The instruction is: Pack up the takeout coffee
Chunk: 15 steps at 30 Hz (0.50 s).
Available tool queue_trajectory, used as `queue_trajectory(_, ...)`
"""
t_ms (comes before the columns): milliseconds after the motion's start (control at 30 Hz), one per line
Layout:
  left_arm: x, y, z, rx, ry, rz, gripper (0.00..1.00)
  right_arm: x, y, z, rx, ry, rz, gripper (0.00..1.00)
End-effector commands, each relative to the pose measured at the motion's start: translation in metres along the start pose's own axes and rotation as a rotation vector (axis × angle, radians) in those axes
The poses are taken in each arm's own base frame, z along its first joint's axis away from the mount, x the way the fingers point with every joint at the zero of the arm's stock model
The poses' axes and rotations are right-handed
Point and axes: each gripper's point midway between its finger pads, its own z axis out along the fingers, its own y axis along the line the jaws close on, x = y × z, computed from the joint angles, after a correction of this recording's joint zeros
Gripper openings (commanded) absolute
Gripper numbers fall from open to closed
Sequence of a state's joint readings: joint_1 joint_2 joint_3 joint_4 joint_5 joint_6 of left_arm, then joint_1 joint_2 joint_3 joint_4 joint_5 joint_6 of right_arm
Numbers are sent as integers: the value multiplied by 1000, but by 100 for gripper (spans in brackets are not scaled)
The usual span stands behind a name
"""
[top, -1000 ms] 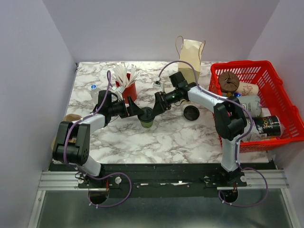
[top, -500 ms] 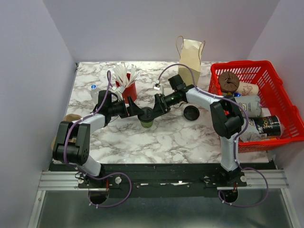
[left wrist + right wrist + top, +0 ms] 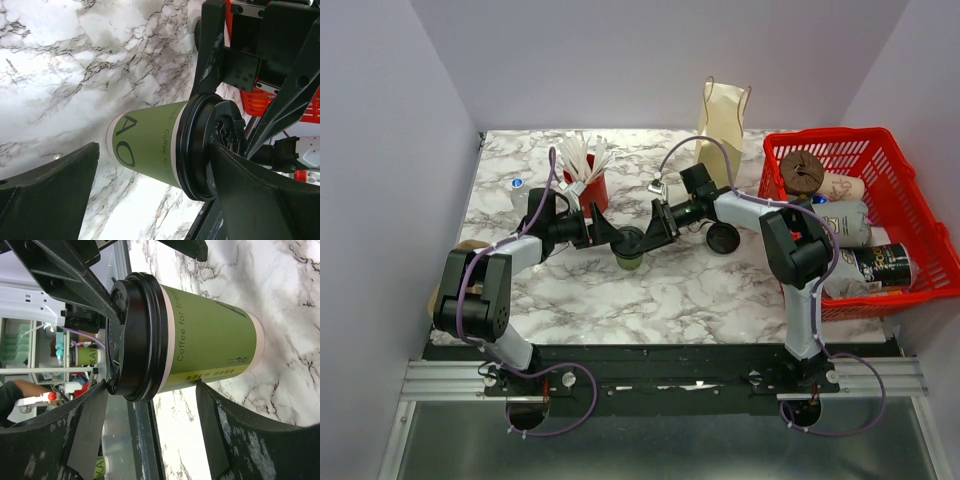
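The takeout coffee point(image 3: 630, 250) stands upright on the marble table point(image 3: 720, 290), an olive-green cup point(image 3: 147, 145) with its black lid point(image 3: 137, 335) on. My left gripper point(image 3: 607, 232) reaches it from the left and is open wide. In the left wrist view my left gripper point(image 3: 155, 150) has one finger lying over the lid top and the other low by the cup's base. From the right comes my right gripper point(image 3: 652, 228), also open. My right gripper point(image 3: 152, 390) has one fingertip at the lid's rim and the other against the green wall.
A red cup of white sticks point(image 3: 588, 185) stands behind my left gripper. A loose black disc point(image 3: 723, 237) lies right of the coffee, and a paper bag point(image 3: 723, 115) stands at the back. The red basket point(image 3: 830, 133) on the right holds several items.
My right gripper's jaws have narrowed onto the cup and its arm has shifted slightly. The cup and my left gripper have stayed put.
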State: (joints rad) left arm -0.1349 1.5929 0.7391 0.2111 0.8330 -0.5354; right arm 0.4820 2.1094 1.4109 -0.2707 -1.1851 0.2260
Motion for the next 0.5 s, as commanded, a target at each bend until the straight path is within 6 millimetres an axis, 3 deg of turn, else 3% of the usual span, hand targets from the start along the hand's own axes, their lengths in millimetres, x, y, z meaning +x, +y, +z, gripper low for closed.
queue_trajectory(0,22,38,3,-137,59,-26,97,25,-44,5,94,21,56,78)
queue_trajectory(200,-3,2,-2,-28,4,46,99,4,-5,-10,98,-28,-99,94)
queue_trajectory(467,-19,-31,-17,38,-31,125,99,-6,9,-22,146,-17,-192,99)
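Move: The lidded coffee cup stands between the two open grippers, its middle about 4 cm to the right of the left hand, level with it fore and aft and some 3 cm lower. From the right hand it lies roughly 4 cm left, 3 cm ahead and 3 cm below. The red straw cup is about 12 cm ahead of the left hand and 5 cm to its left; the spare black lid lies some 17 cm to the right of the right hand and 9 cm ahead. The cup's black lid is let go by both hands. The right fingers, part-closed around its rim, spread fully while that hand backs off about 1 cm to the right and rolls under 10 degrees, forward side up. The left hand, wide open throughout with its upper fingertip on the lid, first stays, then rises some 1.5 cm off the top. ##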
